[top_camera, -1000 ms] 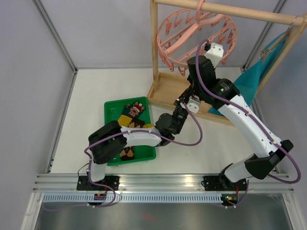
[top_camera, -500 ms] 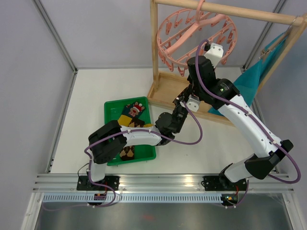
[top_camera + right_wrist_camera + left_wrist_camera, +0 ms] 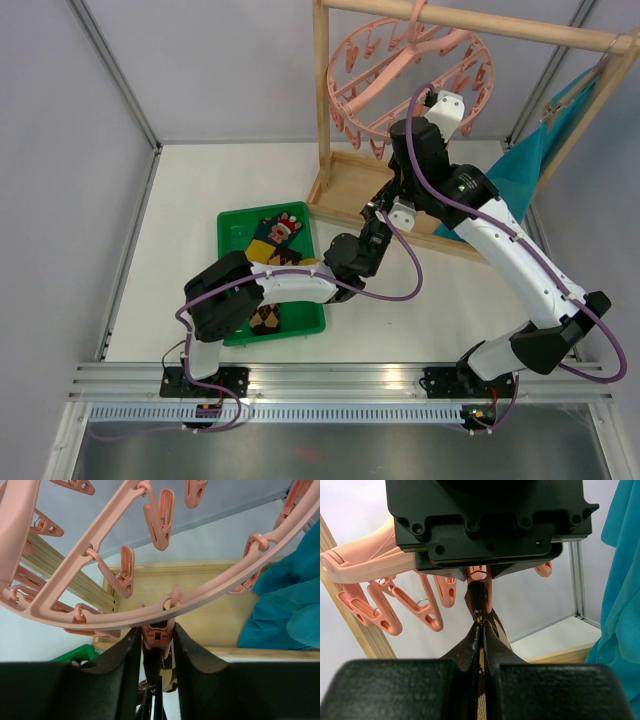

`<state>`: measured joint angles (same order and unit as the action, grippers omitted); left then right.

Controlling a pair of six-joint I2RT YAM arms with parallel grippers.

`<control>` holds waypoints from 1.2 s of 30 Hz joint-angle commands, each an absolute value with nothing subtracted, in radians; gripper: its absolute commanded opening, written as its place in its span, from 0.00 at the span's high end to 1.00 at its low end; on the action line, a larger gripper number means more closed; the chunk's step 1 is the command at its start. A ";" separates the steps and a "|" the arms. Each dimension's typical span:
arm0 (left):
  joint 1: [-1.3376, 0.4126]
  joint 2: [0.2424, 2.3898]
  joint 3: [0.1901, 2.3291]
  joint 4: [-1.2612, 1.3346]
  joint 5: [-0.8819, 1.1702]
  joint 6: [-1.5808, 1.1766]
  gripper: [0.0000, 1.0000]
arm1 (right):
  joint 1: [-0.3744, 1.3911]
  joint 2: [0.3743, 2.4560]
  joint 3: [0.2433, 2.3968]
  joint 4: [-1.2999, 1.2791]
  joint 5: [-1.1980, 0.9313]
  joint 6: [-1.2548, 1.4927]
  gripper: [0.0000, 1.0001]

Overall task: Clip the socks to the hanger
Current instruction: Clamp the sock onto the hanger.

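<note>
The round pink hanger (image 3: 400, 75) hangs from the wooden rack, and its ring (image 3: 150, 605) crosses the right wrist view. My right gripper (image 3: 156, 630) is opening around one dangling pink clip (image 3: 159, 630), easing off it. My left gripper (image 3: 481, 632) is shut on a brown-and-tan argyle sock (image 3: 482, 615) and holds it upright. The sock's top edge sits in that clip's mouth (image 3: 480, 587). In the top view both grippers meet under the hanger, left (image 3: 376, 225) just below right (image 3: 392, 205). More socks (image 3: 280, 232) lie in the green tray.
The green tray (image 3: 262, 209) sits left of centre on the table. The wooden rack's post (image 3: 322, 100) and base (image 3: 345, 190) stand close behind the grippers. A large teal cloth (image 3: 520, 165) hangs at the right. Other pink clips (image 3: 385, 612) dangle nearby.
</note>
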<state>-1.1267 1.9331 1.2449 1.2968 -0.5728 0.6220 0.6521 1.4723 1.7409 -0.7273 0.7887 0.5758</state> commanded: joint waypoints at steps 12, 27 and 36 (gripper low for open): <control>-1.121 1.928 1.292 1.318 -0.572 0.578 0.94 | 0.650 1.425 1.752 -0.681 0.761 0.555 0.31; -1.131 1.453 0.986 0.884 -0.663 0.235 0.31 | 0.650 1.203 1.614 -0.669 0.586 0.511 0.24; -1.075 1.065 0.953 -0.124 -0.885 -0.330 0.25 | 0.650 1.017 1.471 -0.652 0.448 0.480 0.19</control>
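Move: The right fingers already squeeze the near clip right at their tips. The left fingers hold the sock just below it; from them the clip is about 4 cm up, 2 cm ahead and 1 cm right. From the right hand, the hanger's centre is roughly 13 cm straight ahead and 2 cm up, and a left clip is some 5 cm left, level with it. From the left hand, the green box is about 29 cm left, 10 cm back and 33 cm below. Letting go of the clip first, the right hand spreads its fingers almost on the spot, then backs off about 9 cm, rising some 4 cm and turning a little counter-clockwise. The left fingers open next and release the sock; that hand dips slightly, then sweeps about 17 cm left, back and up towards the box side, tipping down some 25 degrees from its upward slant. ##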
